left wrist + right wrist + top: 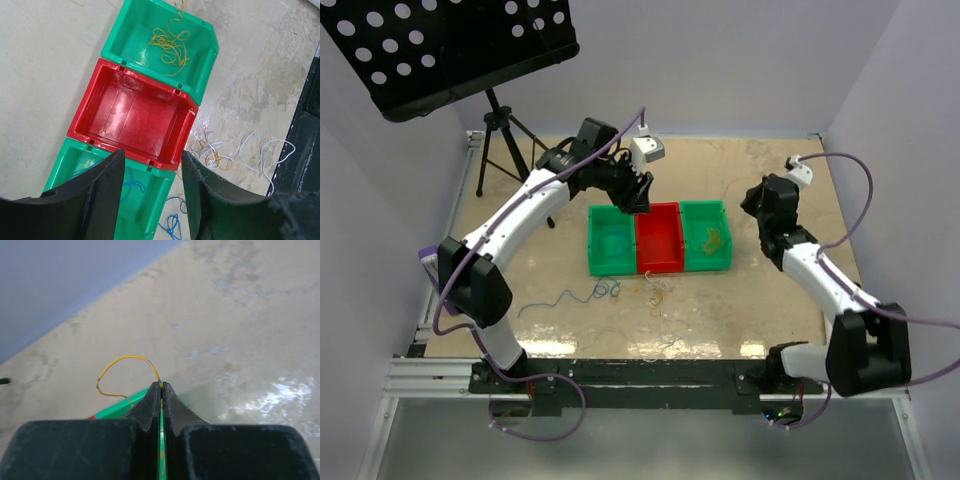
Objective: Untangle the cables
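In the right wrist view my right gripper [161,385] is shut on a thin yellow cable [122,359], which loops out to the left of the fingertips above a green bin's rim [115,410]. From above, this gripper [749,203] hovers beside the right green bin [724,262], which holds a yellow bundle [712,240]. My left gripper [152,165] stands open and empty over the red bin [132,117] and the near green bin [155,200], where a blue cable [131,183] lies. A white and yellow tangle [215,152] and a blue cable [172,225] lie on the table.
Three bins stand in a row mid-table: green [593,262], red [659,240], green. A black music stand [440,45] on a tripod stands at the back left. Loose blue cable [548,302] and white cable [670,341] lie near the front edge.
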Action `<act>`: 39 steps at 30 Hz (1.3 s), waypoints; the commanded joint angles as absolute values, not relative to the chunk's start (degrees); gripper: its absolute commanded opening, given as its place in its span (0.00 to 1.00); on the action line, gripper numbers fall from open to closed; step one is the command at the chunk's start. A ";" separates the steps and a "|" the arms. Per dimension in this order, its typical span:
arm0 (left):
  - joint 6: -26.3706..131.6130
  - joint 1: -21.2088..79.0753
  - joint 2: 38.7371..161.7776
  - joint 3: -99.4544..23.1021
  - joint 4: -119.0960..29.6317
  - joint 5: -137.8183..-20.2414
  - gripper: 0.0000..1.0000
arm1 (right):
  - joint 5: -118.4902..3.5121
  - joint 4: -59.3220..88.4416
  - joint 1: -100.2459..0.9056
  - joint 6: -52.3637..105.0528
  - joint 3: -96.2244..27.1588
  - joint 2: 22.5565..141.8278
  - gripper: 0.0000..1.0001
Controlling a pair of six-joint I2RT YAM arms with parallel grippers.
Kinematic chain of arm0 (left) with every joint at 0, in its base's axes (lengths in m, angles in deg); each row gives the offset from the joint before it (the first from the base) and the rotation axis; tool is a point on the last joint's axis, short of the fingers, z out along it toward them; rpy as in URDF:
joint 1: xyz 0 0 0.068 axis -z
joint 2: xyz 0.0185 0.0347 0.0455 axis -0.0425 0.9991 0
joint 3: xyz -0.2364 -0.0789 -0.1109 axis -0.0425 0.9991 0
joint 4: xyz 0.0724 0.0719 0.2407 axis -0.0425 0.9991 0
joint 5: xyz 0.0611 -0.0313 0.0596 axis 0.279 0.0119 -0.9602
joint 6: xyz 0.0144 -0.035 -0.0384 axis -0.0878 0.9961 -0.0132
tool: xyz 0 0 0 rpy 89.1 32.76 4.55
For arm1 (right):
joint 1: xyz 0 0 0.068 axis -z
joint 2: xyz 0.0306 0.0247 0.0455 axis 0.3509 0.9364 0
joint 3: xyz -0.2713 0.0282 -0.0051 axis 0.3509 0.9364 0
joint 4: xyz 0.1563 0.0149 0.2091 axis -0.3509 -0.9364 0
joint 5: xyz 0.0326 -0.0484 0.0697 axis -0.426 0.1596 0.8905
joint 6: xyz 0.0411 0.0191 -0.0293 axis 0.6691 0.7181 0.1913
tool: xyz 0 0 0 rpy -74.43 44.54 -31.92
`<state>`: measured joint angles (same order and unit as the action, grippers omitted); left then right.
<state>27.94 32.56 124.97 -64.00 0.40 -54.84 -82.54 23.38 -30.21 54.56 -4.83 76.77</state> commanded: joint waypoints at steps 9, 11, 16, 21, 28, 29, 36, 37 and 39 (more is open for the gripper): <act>27.77 32.40 120.57 -61.20 -3.60 -55.04 0.53 | -91.32 15.95 -45.41 56.97 -1.79 63.16 0.00; 27.60 32.40 120.30 -60.75 -3.78 -55.21 0.53 | -91.58 16.03 -45.50 57.15 -1.44 64.21 0.00; 27.42 32.32 119.86 -60.14 -3.69 -56.18 0.53 | -93.42 15.24 -45.59 58.37 -2.75 70.61 0.00; 27.24 32.40 119.42 -59.96 -3.34 -57.32 0.53 | -98.87 10.07 -47.96 59.52 -6.26 80.72 0.00; 27.24 32.23 119.33 -60.05 -3.25 -57.32 0.53 | -102.04 8.04 -52.01 61.19 -8.91 86.97 0.00; 27.24 32.14 119.33 -60.05 -3.25 -57.41 0.53 | -102.04 8.04 -52.27 61.36 -9.17 87.59 0.00; 26.63 31.53 119.60 -60.84 -1.06 -57.94 0.54 | -101.60 5.84 -53.06 62.68 -11.98 89.27 0.22; 26.28 31.35 119.95 -61.36 -0.19 -57.76 0.55 | -101.26 5.49 -53.15 62.68 -12.25 88.13 0.30; 25.31 30.74 120.21 -62.24 1.31 -56.71 0.56 | -100.38 4.53 -53.24 62.69 -12.86 86.38 0.44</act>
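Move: The right gripper already holds the end of the yellow cable. The right green box, where the rest of that cable lies, is about 10 cm to its left, 4 cm back and 9 cm below. The red box adjoins it, some 22 cm left and 4 cm back of the gripper; the white cable lies about 22 cm left and 16 cm back. From the left gripper, the right green box is level ahead, about 16 cm to the right and 14 cm below. Keep the yellow cable's end pinched in the right gripper and swing it up some 7 cm while going left and back, over the right green box. Then sink about 17 cm into the box, easing a little farther left and tipping the fingers down some 20 degrees, and at the bottom open them about a third to let go of the cable. ##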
